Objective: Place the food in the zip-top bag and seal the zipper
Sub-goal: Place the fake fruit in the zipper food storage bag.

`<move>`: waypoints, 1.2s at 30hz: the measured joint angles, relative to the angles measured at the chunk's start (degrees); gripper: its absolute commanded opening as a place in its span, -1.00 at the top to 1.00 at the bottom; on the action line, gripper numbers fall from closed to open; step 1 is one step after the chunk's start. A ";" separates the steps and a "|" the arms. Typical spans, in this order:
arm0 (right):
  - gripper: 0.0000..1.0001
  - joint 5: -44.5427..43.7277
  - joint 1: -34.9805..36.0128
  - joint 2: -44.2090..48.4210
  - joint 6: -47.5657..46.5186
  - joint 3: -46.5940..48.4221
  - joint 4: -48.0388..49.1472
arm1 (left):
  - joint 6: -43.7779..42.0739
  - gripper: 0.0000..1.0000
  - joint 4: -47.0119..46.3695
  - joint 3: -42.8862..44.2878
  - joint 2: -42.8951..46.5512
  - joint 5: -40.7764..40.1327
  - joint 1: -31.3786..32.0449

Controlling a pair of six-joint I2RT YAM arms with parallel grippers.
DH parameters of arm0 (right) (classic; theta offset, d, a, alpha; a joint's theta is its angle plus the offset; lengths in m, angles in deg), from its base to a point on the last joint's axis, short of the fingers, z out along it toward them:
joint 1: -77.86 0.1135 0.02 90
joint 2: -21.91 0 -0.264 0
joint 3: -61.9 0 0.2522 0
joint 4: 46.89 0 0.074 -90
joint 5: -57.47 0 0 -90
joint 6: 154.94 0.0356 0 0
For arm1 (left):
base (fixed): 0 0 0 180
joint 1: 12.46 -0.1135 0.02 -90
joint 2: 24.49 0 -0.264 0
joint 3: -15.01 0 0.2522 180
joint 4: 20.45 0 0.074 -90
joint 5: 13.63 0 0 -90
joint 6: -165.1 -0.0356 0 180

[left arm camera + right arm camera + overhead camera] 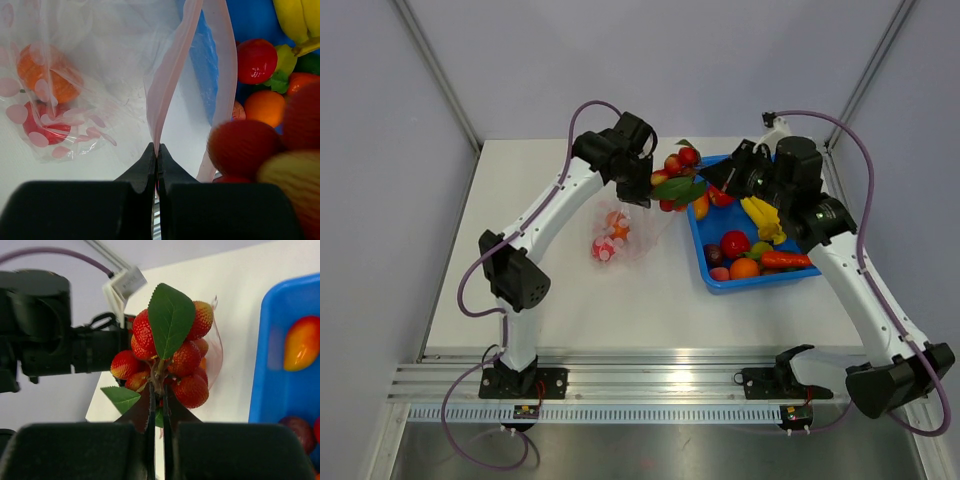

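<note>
My left gripper (157, 149) is shut on the pink zipper edge (170, 75) of the zip-top bag (625, 235), holding its mouth up. An orange fruit (47, 72) and a red fruit (42, 125) lie inside the bag. My right gripper (158, 390) is shut on the stem of a cluster of red bumpy fruits with green leaves (172, 355). In the top view that cluster (678, 178) hangs right beside the left gripper (638, 190) at the bag's mouth. More food lies in the blue tray (700, 250): a banana (761, 216), a carrot (786, 260) and round fruits.
The blue tray (272, 365) stands to the right of the bag. Grey walls with metal posts surround the white table (570, 310). A metal rail (650, 380) runs along the near edge by the arm bases.
</note>
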 measured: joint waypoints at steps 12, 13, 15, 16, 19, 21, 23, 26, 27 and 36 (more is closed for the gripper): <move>1.00 -1.42 1.95 -9.49 2.69 -10.01 3.17 | -0.98 1.00 0.39 -0.02 2.25 0.63 -0.68; 1.00 -1.51 2.08 -9.90 2.67 -9.97 3.06 | -1.03 1.00 0.37 -0.02 2.40 0.90 -0.70; 1.00 -1.62 2.36 -10.56 2.64 -9.11 2.58 | -1.16 1.00 0.35 -0.02 2.60 1.29 -0.68; 1.00 -1.86 2.60 -10.73 2.60 -8.52 2.40 | -1.16 1.00 0.33 -0.02 2.67 1.60 -0.68; 1.00 -2.69 3.98 -10.99 2.32 -6.67 2.27 | -1.16 1.00 0.22 -0.02 2.73 2.58 -0.70; 1.00 -3.69 5.95 -11.26 2.01 -5.25 2.05 | -1.16 1.00 0.17 -0.02 2.73 3.08 -0.70; 1.00 -4.70 7.96 -11.32 1.84 -4.46 1.90 | -1.16 1.00 0.22 0.00 2.73 3.48 -0.70; 1.00 -6.05 10.73 -11.85 1.62 -4.15 1.86 | -1.18 1.00 0.44 0.22 2.73 3.98 -0.76; 1.00 -6.16 11.39 -12.33 1.64 -4.15 1.86 | -1.18 1.00 0.42 0.33 2.73 4.13 -0.79; 1.00 -6.51 14.21 -12.85 1.81 -7.52 1.95 | -1.18 1.00 0.35 0.76 2.73 4.81 -0.92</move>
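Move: The bunch of red fruit is still held by its stem in the right fingers; the bag's open mouth lies about 10 cm to that hand's left, level with it fore and aft, and some 19 cm lower. The left hand pinches the mouth's left edge, with the mouth's middle about 4 cm to its right, 1 cm back and 4 cm below. From the left hand, the orange fruit already bagged is roughly 7 cm left, 2 back and 8 down. The blue bin's middle is about 13 cm right of the right hand, 3 ahead and 21 below. The bunch is lowered into the bag mouth by the right hand, which drops about 13 cm while easing slightly forward, then carries it some 6 cm left with a small rise and dips again. The fingers tip about 15 degrees further down and keep the stem pinched. The left hand keeps its grip on the bag edge and lifts it 2 to 3 cm. ##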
